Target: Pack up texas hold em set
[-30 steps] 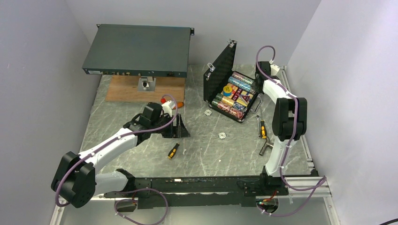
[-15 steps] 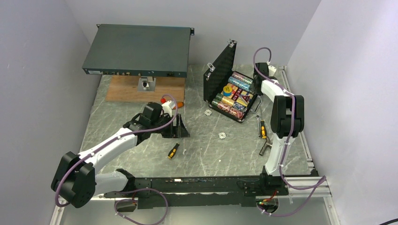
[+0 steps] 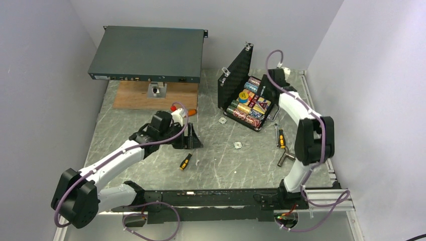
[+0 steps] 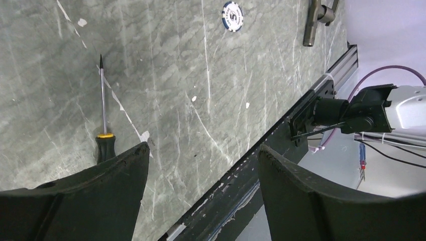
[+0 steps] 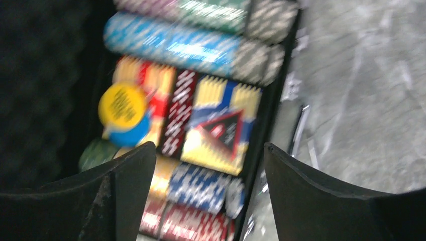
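The small black case [image 3: 234, 71] stands open at the back right, its lid upright. Multicoloured chip rows [image 3: 253, 89] fill its tray, shown blurred as chip rows [image 5: 186, 45] in the right wrist view. The blue-yellow card box [image 5: 218, 128] lies among them with the red triangular token [image 5: 222, 131] on top. My right gripper [image 3: 264, 90] hovers open just above the tray, and that gripper [image 5: 210, 146] holds nothing. Two whitish loose chips [image 3: 222, 120] [image 3: 237, 145] lie on the table. My left gripper [image 3: 189, 136] is open and empty over the table; the left gripper [image 4: 203, 148] faces a chip [image 4: 232, 9].
A dark-green rack unit [image 3: 148, 52] rests on a wooden board [image 3: 150, 96] at the back left. Screwdrivers [image 3: 281, 138] lie at mid-table [image 3: 185, 161], by the case and behind the left gripper [image 3: 184, 109]. A metal T-handle tool [image 3: 285, 158] lies at the right.
My right gripper has opened and swung left and forward from the case's far right edge to over the chip tray. The left arm has shifted only slightly.
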{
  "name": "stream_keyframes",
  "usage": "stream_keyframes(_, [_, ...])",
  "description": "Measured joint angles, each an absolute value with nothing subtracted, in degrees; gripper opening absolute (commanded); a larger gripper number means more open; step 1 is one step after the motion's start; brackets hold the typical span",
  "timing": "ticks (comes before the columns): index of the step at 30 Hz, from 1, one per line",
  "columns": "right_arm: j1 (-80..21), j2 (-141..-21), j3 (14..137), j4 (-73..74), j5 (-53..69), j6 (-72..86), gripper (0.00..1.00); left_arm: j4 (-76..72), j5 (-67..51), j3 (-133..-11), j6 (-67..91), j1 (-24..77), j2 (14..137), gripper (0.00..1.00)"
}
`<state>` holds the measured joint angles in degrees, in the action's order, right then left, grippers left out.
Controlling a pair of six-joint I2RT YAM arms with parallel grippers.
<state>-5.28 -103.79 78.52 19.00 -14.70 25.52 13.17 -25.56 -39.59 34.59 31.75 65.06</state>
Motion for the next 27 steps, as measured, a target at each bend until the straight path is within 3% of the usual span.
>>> stream_keyframes(2, [-9.65,-98.30,73.52,17.21,-13.78,23.75,0.81,13.13,-25.52,-38.83,35.09,32.12,64.58,0.81])
stream_keyframes(6, [-19.42,-91.79,66.57,12.86,-9.23,21.58,0.63,13.41,-25.06,-37.28,35.86,32.97,63.81,0.81])
stream_keyframes(9, [-25.17,-89.43,61.19,8.45,-4.99,21.02,0.61,14.72,-23.99,-36.97,36.49,33.52,62.48,0.81])
stream_keyframes(12, [-28.47,-88.36,55.61,4.19,-2.76,20.05,0.52,15.77,-22.55,-36.97,37.28,33.87,59.22,0.81])
stream_keyframes(20, [-31.48,-91.64,49.82,-6.20,0.34,18.98,0.34,15.88,-19.40,-31.05,40.97,34.92,46.50,0.82])
stream_keyframes(27, [-32.05,-98.96,51.70,-12.45,-0.10,19.07,0.30,18.55,-17.23,-22.76,45.06,34.98,34.20,0.84])
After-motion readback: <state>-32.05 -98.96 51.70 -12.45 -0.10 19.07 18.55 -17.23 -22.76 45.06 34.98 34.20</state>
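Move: The loose chip beside the case lies about 25 cm to the right hand's left, some 8 cm back towards the base and 10 cm below the fingers. The open case stands about 7 cm to that hand's left, 3 cm ahead and 9 cm below; another chip is about 18 cm left and 22 cm back, and the orange screwdriver about 42 cm left and 4 cm back. From the left hand the first chip is roughly 19 cm ahead, 13 cm right. Towards the loose chip by the case's hinge corner the right hand swings some 24 cm left and about 13 cm back, first rising slightly, then sinking to finish 6 cm lower with a short push forward. Its wrist turns about 40 degrees counter-clockwise and its wide-open fingers narrow to a small gap, still short of the chip. The empty left hand withdraws 6 cm back and 4 cm left. ##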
